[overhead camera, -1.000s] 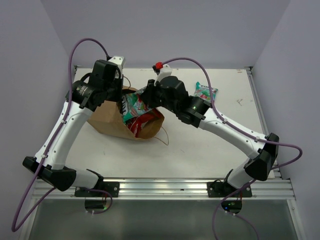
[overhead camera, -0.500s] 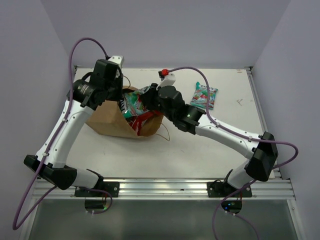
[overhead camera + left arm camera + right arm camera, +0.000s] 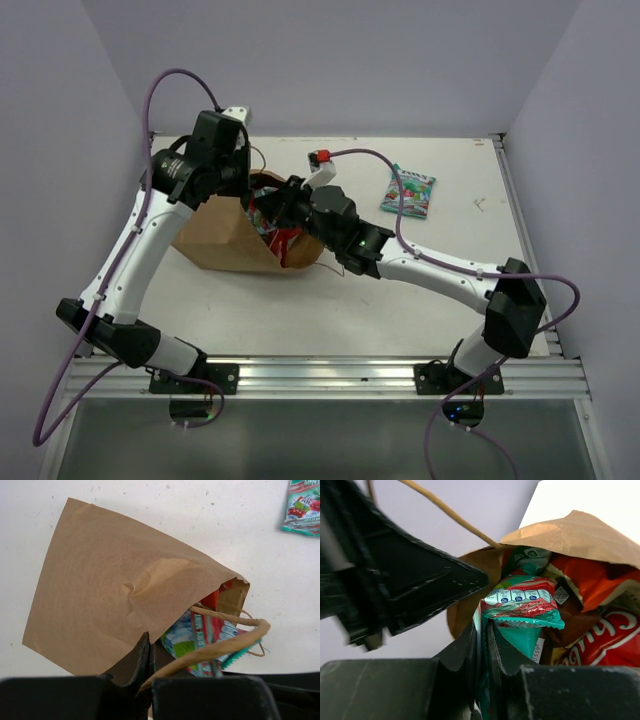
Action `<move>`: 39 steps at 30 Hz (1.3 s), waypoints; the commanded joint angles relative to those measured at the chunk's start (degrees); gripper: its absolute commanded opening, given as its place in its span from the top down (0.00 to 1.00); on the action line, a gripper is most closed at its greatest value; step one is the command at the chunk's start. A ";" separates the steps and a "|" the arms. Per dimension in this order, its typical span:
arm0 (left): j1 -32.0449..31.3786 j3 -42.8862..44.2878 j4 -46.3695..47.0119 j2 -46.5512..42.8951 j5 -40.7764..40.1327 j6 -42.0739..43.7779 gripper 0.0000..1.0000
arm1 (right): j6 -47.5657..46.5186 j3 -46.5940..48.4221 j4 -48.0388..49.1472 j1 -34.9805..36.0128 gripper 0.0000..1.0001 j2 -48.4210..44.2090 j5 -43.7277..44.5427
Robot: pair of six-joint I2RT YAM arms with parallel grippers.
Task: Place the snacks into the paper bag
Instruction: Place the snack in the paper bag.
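Observation:
The brown paper bag [image 3: 215,235] lies on its side, mouth to the right. My left gripper [image 3: 243,193] is shut on the upper rim of the paper bag [image 3: 125,585], holding the mouth up; its fingertips [image 3: 145,650] pinch the paper beside a loop handle [image 3: 220,649]. My right gripper [image 3: 484,630] is shut on a green candy bag [image 3: 522,602] and reaches into the mouth [image 3: 272,212]. Red and orange snacks [image 3: 592,580] lie deeper inside. A small teal packet [image 3: 408,190] rests on the table to the right, also in the left wrist view [image 3: 302,507].
The white table [image 3: 400,300] is walled at the back and both sides. A metal rail [image 3: 330,372] runs along the near edge. My right arm [image 3: 430,268] stretches across the table in front of the teal packet.
My right gripper has moved left and down into the bag's mouth, carrying the green candy bag. My left gripper has shifted the rim a little.

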 commanded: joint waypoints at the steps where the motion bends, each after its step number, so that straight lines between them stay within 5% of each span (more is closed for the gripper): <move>1: -0.28 3.91 2.66 -0.12 6.22 -1.35 1.00 | 3.83 -0.69 11.99 0.36 1.00 2.88 -2.53; 11: -0.37 2.78 3.80 -2.05 12.82 -0.91 1.00 | 4.63 -0.26 15.43 0.18 1.00 10.61 -2.18; 19: -0.37 1.11 3.19 -4.34 7.29 -0.47 1.00 | 6.64 -5.87 11.22 -0.69 0.92 8.96 2.91; 23: -0.28 -0.39 4.50 -4.69 9.39 -0.29 1.00 | 7.00 -5.62 9.45 -0.78 0.97 9.99 1.78; 31: -0.37 0.49 5.30 -4.86 13.79 0.23 1.00 | 7.35 1.85 10.34 -0.78 1.00 16.41 -0.07; 39: -0.37 2.16 5.56 -5.22 14.86 -0.38 1.00 | 5.59 9.33 5.86 -0.87 0.89 23.36 1.44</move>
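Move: The right hand, at the paper bag's mouth, already holds a green-and-red candy packet. The middle of the bag's inside lies about 8 cm to its left, 2 cm ahead and 10 cm below. The left hand's pinched rim corner is some 5 cm left, 2 cm ahead and level; the red chips pack already inside sits roughly 9 cm below and 3 cm back. From the left hand, the bag's inside is about 3 cm left and 10 cm below, level with it fore and aft. Down and to the left, the right hand pushes the held candy packet in through the bag's mouth, eases slightly back right while still sinking, then levels off and drives left and forward, deeper behind the far paper wall; about 8 cm down and 7 cm left overall. Its fingers stay closed. The left hand keeps pinching the rim, shifting only a centimetre or so back. ##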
